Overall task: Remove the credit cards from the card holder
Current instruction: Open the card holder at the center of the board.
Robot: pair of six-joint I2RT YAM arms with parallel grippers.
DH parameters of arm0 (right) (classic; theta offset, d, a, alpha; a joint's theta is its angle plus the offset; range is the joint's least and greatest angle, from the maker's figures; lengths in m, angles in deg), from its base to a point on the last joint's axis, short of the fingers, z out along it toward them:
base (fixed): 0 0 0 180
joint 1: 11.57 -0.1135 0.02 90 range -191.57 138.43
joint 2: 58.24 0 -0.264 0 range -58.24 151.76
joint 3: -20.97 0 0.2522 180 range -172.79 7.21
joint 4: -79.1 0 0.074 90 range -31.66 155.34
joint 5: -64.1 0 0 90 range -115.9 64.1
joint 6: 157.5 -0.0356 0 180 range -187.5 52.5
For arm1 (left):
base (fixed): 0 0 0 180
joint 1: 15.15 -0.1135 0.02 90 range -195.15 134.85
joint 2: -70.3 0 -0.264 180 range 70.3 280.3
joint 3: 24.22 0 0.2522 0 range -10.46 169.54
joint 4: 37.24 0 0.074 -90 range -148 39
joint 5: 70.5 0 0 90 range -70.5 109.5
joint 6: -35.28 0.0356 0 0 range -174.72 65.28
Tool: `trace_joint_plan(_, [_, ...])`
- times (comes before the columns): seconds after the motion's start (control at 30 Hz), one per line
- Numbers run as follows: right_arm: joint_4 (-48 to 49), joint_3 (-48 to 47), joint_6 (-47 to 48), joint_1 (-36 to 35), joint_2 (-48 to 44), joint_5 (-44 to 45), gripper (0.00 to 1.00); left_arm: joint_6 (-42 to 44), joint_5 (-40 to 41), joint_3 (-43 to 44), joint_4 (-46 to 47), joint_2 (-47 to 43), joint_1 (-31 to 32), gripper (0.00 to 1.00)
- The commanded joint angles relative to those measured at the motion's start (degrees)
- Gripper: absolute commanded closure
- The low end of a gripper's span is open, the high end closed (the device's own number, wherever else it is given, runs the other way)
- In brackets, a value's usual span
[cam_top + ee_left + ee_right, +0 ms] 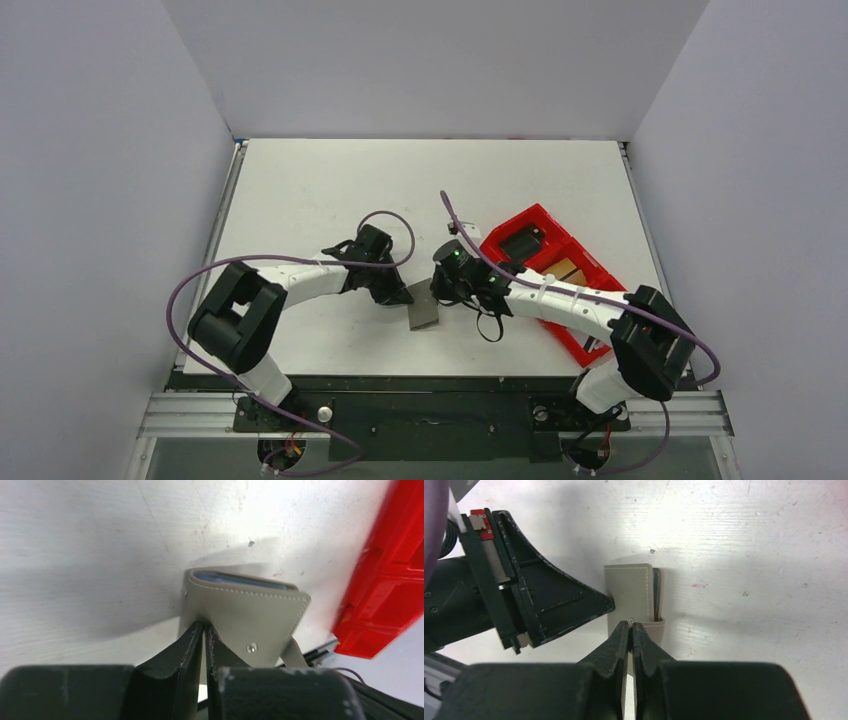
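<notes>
The card holder (424, 314), a small grey bifold wallet, is folded shut between the two arms. In the left wrist view the card holder (245, 610) shows a blue-grey lining along its far edge. My left gripper (204, 626) is shut on its near edge. In the right wrist view my right gripper (630, 625) is shut on the card holder (629, 592) at the snap stud beside the small tab (657, 628). A finger (574, 600) of the left gripper touches the wallet's left side. Any credit cards inside the wallet are hidden. A tan card (565, 268) lies in the red tray.
A long red plastic tray (600, 275) lies at an angle right of the wallet, under the right arm, with a black block (520, 243) in its far compartment. White walls close in the table on three sides. Purple cables loop off both arms.
</notes>
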Motion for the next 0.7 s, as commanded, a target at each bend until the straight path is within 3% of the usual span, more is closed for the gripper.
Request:
trace_joint_plan(0.0, [1.4,-1.9,-1.7,-0.2,-4.0,-0.3,1.0,6.8,8.7,4.4,-9.2,-5.5,-1.0,0.93])
trace_joint_plan(0.3, [-1.8,-6.2,-2.3,-2.0,-3.6,0.2,1.0,13.1,11.9,7.0,-17.1,-14.1,-4.5,0.79])
trace_joint_plan(0.67, [-4.4,-10.5,-2.4,-3.8,-0.7,0.9,1.0,16.3,10.1,6.4,-19.1,-17.3,-5.3,0.76])
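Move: The right fingers already pinch the card holder's strap; the holder's middle lies some 3 cm to their left, about 1 cm nearer the base and roughly 4 cm below, its strap side already lifted. The shut left fingertips are at its left edge, its middle about 3 cm to their right, 1 cm back and near their height. From the right hand, the red tray's middle lies about 25 cm right, 4 cm ahead and 6 cm lower. Up and to the left, the right hand keeps its pinch on the strap and draws it about 6 cm higher and 3 to 4 cm leftward across the holder. The left fingertips come free of the holder's left edge, climbing and swinging left, each about 7 cm, while the wrist tilts slightly and the fingers part to about a quarter open. ##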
